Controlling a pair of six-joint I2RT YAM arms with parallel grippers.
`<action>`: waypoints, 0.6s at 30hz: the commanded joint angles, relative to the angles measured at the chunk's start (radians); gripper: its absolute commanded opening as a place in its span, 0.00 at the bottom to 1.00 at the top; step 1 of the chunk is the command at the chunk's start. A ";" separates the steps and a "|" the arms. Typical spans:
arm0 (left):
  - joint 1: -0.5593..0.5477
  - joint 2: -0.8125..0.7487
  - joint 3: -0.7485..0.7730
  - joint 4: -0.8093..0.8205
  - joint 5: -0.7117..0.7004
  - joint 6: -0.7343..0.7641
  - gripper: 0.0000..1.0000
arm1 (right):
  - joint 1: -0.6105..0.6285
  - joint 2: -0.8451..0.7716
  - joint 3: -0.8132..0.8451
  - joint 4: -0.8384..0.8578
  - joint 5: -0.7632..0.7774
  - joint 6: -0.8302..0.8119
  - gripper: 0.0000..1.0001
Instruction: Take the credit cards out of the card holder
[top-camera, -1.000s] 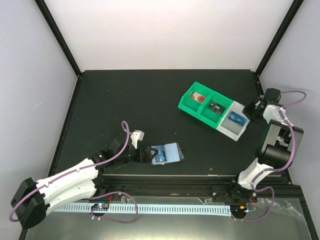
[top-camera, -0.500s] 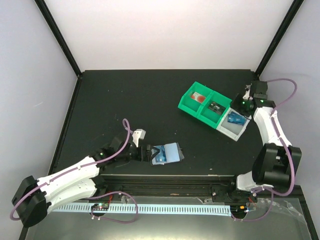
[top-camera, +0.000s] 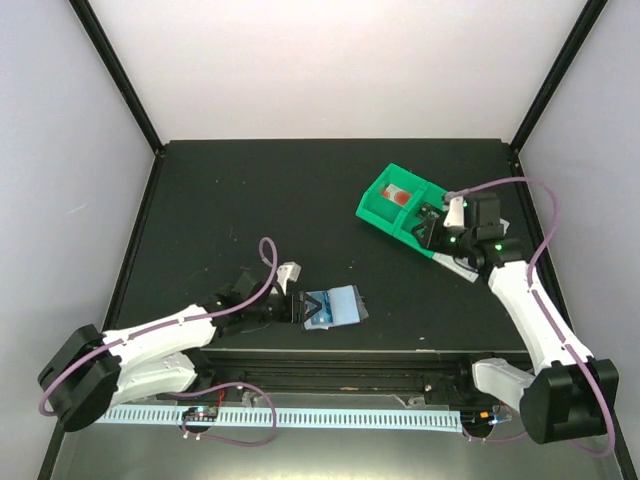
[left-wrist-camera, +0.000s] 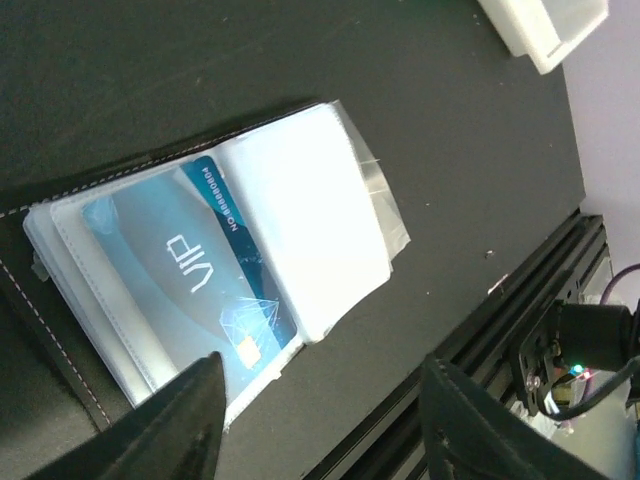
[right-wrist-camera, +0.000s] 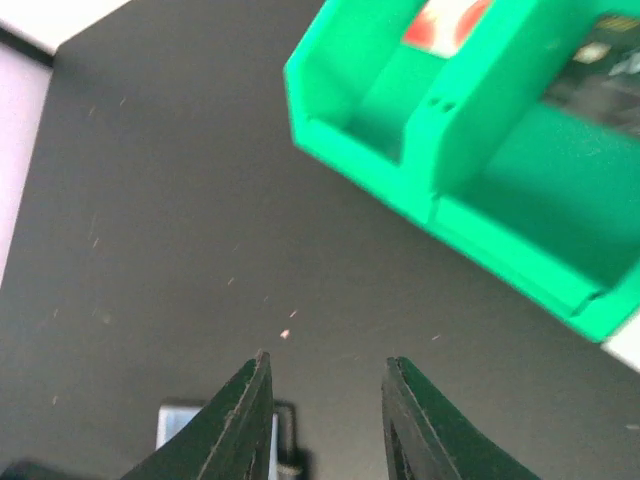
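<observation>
The card holder (top-camera: 345, 302) lies open on the dark mat near the table's front edge. In the left wrist view its pale panels (left-wrist-camera: 300, 220) are spread flat, and a blue credit card (left-wrist-camera: 190, 280) marked VIP sits in the left pocket. My left gripper (top-camera: 297, 306) is low at the holder's left end. Its jaws (left-wrist-camera: 320, 395) stand apart with only the holder's near corner and bare mat between them. My right gripper (top-camera: 424, 231) hovers over the compartment tray (top-camera: 385, 205), open (right-wrist-camera: 325, 375) and empty.
The green tray (right-wrist-camera: 450, 130) holds a red-and-white item (right-wrist-camera: 445, 20) and a dark green item (right-wrist-camera: 600, 50). Its white end compartment (left-wrist-camera: 545, 30) lies partly under the right arm. The black frame rail (left-wrist-camera: 520, 300) runs just beyond the holder at the table's front edge.
The right arm has swung from the table's right edge leftward to above the tray. The left gripper has crept toward the holder and its jaws have narrowed.
</observation>
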 joint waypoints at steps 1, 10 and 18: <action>0.008 0.060 -0.008 0.064 0.001 -0.003 0.49 | 0.105 -0.053 -0.087 0.119 -0.074 0.001 0.33; 0.010 0.160 -0.037 0.130 -0.023 -0.010 0.08 | 0.374 0.014 -0.171 0.243 -0.044 0.113 0.32; 0.010 0.264 -0.041 0.141 -0.027 -0.007 0.01 | 0.584 0.098 -0.246 0.427 -0.036 0.227 0.32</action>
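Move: The VIP credit card in its clear sleeve lies about 3 cm ahead of the left hand, 3 cm to its right and 7 cm below. The holder's white sleeve is about 3 cm ahead and 8 cm to the right of that hand. From the right hand the card is some 27 cm left, 11 cm back and 17 cm below; the green tray lies roughly 13 cm ahead of that hand, straight ahead, about 16 cm lower. Leftwards, back and down, the right hand swings empty from beside the green tray towards the card holder, about 18 cm in all, turning some 25 degrees counter-clockwise with its fingers kept part-open. Meanwhile the left hand sinks nearly straight down, 5 to 6 cm, shutting its half-open fingers on nothing, so that the closed tips come close over the near left part of the card sleeve; whether they touch can't be told. ##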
